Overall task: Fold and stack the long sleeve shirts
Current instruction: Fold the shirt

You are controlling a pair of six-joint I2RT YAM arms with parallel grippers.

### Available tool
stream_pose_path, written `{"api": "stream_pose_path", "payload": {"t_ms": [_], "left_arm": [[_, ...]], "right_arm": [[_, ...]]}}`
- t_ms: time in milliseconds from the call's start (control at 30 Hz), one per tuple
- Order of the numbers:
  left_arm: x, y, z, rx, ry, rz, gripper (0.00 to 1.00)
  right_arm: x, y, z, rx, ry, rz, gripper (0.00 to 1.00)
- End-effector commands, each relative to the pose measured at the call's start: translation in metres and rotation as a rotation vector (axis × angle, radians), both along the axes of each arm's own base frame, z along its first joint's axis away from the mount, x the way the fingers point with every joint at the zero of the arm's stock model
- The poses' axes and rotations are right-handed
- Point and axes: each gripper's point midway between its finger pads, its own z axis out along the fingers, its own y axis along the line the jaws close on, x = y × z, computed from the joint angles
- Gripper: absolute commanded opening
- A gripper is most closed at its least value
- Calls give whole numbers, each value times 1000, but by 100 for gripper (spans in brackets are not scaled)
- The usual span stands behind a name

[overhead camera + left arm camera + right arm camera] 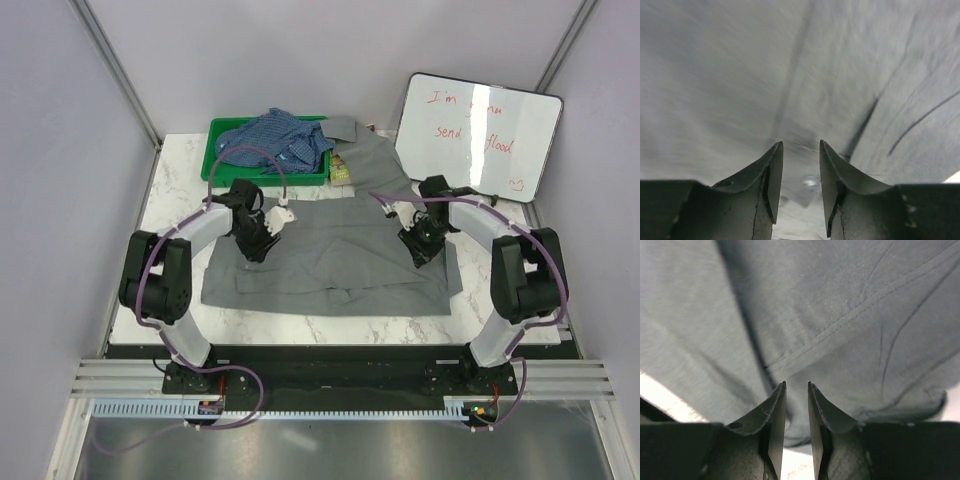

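Note:
The grey long sleeve shirt (340, 255) lies spread flat across the middle of the marble table, with one part (372, 165) running back toward the tray. The blue checked shirt (280, 135) sits crumpled in the green tray (262, 181) at the back left. My left gripper (256, 246) hovers low over the grey shirt's left part, jaws apart, and in the left wrist view the left gripper (801, 145) has only flat grey cloth (740, 75) beneath it. My right gripper (418, 250) stands over the shirt's right part. In the right wrist view the right gripper (796, 385) shows a narrow gap above the cloth (840, 315).
A whiteboard (480, 135) with red writing leans at the back right. A small yellowish item (342, 170) lies beside the tray. Grey walls enclose the table on the left, the right and behind.

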Motion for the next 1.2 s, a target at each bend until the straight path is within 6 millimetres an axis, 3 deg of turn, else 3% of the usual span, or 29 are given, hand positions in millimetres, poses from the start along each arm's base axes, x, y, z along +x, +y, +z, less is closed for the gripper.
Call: {"api": "stream_pose_path", "payload": {"t_ms": [0, 167, 200, 233, 400, 500, 600, 633, 700, 733, 767, 800, 833, 867, 900, 933, 967, 1000, 1033, 1133, 1167], "left_arm": [[-42, 21, -33, 89, 140, 27, 42], [-75, 25, -44, 92, 206, 48, 43], [-91, 29, -51, 109, 239, 43, 43], [-97, 26, -48, 108, 233, 33, 43], [-149, 17, -47, 69, 322, 23, 43], [-155, 17, -39, 62, 314, 29, 43], [-141, 8, -17, 2, 249, 28, 47], [-136, 4, -7, -24, 225, 21, 48], [-113, -14, 31, -127, 130, 7, 54], [-104, -20, 46, -166, 96, 10, 55], [-87, -29, 74, -220, 20, 1, 58], [-80, -36, 96, -289, -21, -7, 68], [-67, -41, 115, -343, -79, 7, 76], [-53, -44, 145, -397, -155, 16, 82], [-44, -44, 170, -466, -223, 28, 94], [-29, -47, 195, -528, -304, 59, 98], [-18, -45, 209, -551, -368, 87, 99], [-11, -46, 217, -586, -394, 146, 99], [5, -46, 232, -618, -472, 170, 99], [37, -35, 217, -562, -499, 284, 99], [44, -29, 210, -513, -491, 296, 99]], "right_arm": [[7, -16, -36, -105, -20, 9, 31], [-26, -34, -54, -173, 33, 67, 31], [-31, -36, -52, -181, 25, 74, 31], [-45, -43, -56, -204, 56, 84, 31], [-71, -50, -43, -210, 56, 141, 32], [-87, -39, -26, -134, 90, 154, 34], [-86, -26, -1, -58, 75, 147, 39], [-78, -20, 15, -30, 48, 137, 41], [-61, -10, 36, 22, -12, 116, 48], [-40, -3, 54, 45, -78, 93, 50], [-28, 1, 63, 67, -105, 79, 51], [-16, 4, 66, 92, -103, 53, 54], [10, 9, 84, 124, -171, 34, 55], [22, 13, 90, 152, -178, -5, 55], [36, 14, 87, 189, -157, -38, 55], [63, 18, 104, 219, -230, -56, 57], [76, 20, 107, 244, -237, -111, 58], [105, 23, 109, 265, -296, -128, 59], [119, 24, 110, 272, -318, -149, 59], [163, 34, 104, 310, -352, -195, 59], [174, 35, 85, 306, -317, -207, 57]]}}
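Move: Some 4 cm beneath both hands lies the spread grey shirt. Its body's middle is about 18 cm to the right and 1 cm ahead of the left hand, and some 23 cm to the left and 2 cm ahead of the right hand. The green bin is roughly 31 cm ahead of the left hand and 3 cm to its right. The shirt's outstretched sleeve runs outward beside it, its middle about 30 cm ahead of the right hand and 12 cm to its left. Sinking about 3 to 4 cm onto the shirt with fingers part-open, both hands drag the cloth back towards the robot, the left by some 9 cm and the right by 7 or 8. Both then lift off and swing forward; the left climbs highest and opens wide while tilting outward, the right opens only somewhat more and heads farther out towards the sleeve. ##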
